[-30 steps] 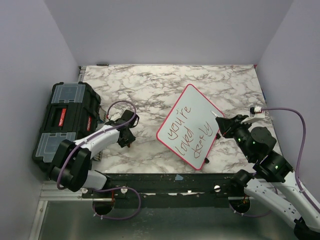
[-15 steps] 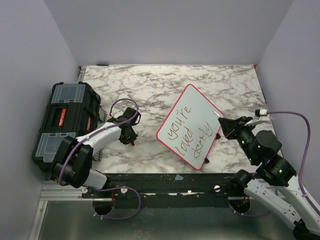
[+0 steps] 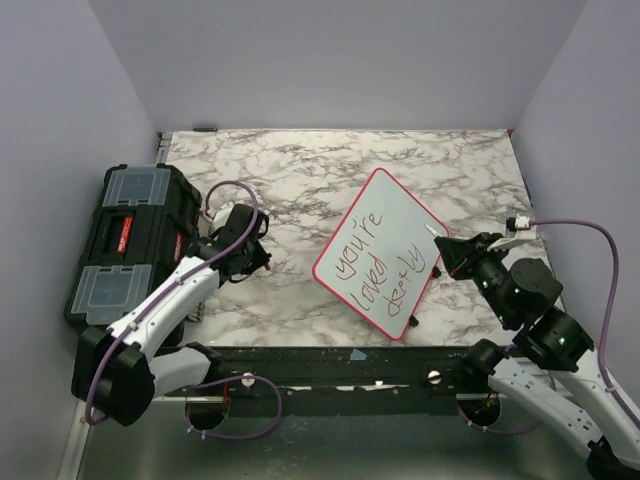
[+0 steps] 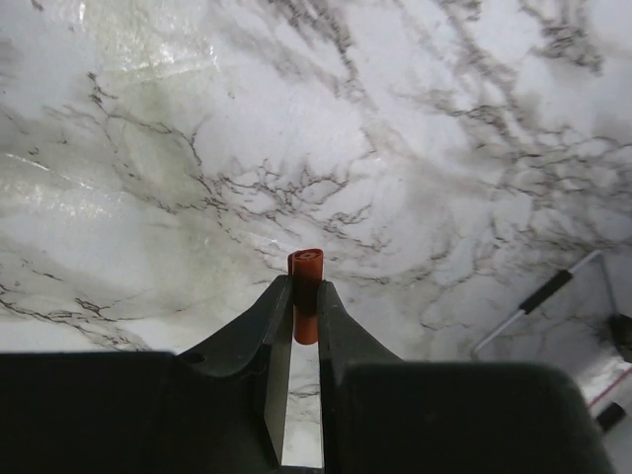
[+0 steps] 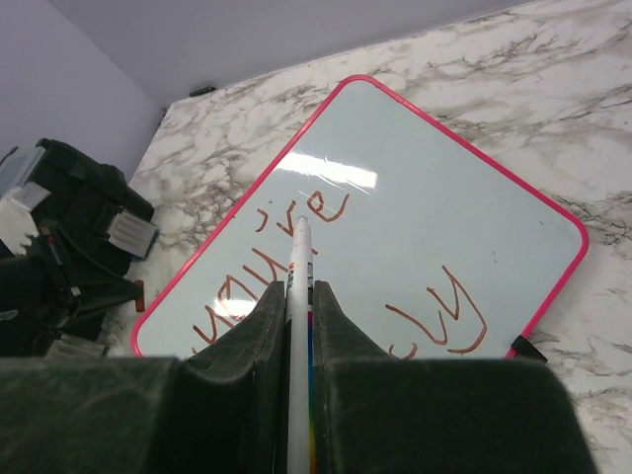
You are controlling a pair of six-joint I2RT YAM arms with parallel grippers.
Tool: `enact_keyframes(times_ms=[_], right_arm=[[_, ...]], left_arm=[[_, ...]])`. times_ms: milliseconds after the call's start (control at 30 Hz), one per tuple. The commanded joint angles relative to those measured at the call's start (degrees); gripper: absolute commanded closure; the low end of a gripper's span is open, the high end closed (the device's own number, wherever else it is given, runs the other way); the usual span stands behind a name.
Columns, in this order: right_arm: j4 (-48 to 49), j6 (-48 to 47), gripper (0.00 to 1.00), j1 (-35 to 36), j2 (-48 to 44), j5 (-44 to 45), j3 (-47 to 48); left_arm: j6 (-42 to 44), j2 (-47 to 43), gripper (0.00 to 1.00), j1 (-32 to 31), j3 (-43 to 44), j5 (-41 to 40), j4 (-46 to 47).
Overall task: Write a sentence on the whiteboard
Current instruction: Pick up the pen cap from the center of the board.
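Observation:
The whiteboard (image 3: 385,240) (image 5: 434,217), pink-framed, lies tilted on the marble table and bears red handwriting in three lines. My right gripper (image 3: 447,250) (image 5: 299,288) is at the board's right edge, shut on a white marker (image 5: 300,259) whose tip points over the writing. Whether the tip touches the board I cannot tell. Left of the board, beside the toolbox, my left gripper (image 3: 250,258) (image 4: 305,286) is shut on a small red marker cap (image 4: 306,262), held above the bare marble.
A black toolbox (image 3: 135,240) (image 5: 69,212) with clear lid compartments sits at the table's left edge, close to the left arm. Grey walls enclose the table on three sides. A black rail (image 3: 350,365) runs along the near edge.
The left gripper has shut on the red cap and risen with it. The right gripper with the marker has barely shifted.

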Motion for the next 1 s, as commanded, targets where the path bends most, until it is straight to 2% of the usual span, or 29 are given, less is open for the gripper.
enact_keyframes(times_ms=[0, 100, 267, 567, 800, 867, 967], right_arm=[[1.8, -1.3, 0.99, 0.2, 2.9, -3.3, 2.4], [3.9, -1.7, 0.99, 0.2, 5.2, -4.4, 3.0], [7.5, -2.0, 0.99, 0.2, 9.6, -7.5, 4.1], [16.1, -5.9, 0.99, 0.2, 20.3, -27.9, 7.9], [23.6, -6.4, 0.99, 0.3, 25.7, -37.0, 10.1], [24.5, -6.7, 0.99, 0.3, 27.4, -38.2, 11.1], [26.1, -6.7, 0.99, 0.3, 29.5, -38.4, 12.7]], left_arm=[[2.5, -7.2, 1.0, -0.1, 4.5, -2.8, -4.8], [5.2, -11.5, 1.0, -0.2, 3.1, -2.4, -2.6], [5.8, -18.0, 1.0, 0.4, 1.5, 4.8, -0.1], [-0.5, -27.6, 1.0, 1.1, 3.0, 4.8, 1.8], [-3.6, -26.8, 1.0, 3.6, 5.7, 9.3, 3.5], [-5.8, -26.0, 1.0, 4.7, 6.3, 11.8, 5.4], [-12.2, -24.1, 1.0, 5.1, 9.6, 11.9, 2.9]])
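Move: The left hand holds the pen cap; the pen it is meant for sits in the right hand, some 38 cm to its right, 5 cm nearer the base and 20 cm higher. The tool case stands about 27 cm to the left hand's left, 3 cm farther out, a touch lower. Seen from the right hand, the cap is 38 cm left, 5 cm ahead and 20 cm below; the whiteboard's middle is 11 cm left, 12 cm ahead, 28 cm down. Upward goes the left hand, about 17 cm off the board's left side, still pinching the cap as its downward fingers tip up towards level and swing to the right towards the pen. Meanwhile the right hand sweeps some 15 cm to its left above the whiteboard, slowly at first, turning counter-clockwise to point the held pen at the cap and rising a little late on. ##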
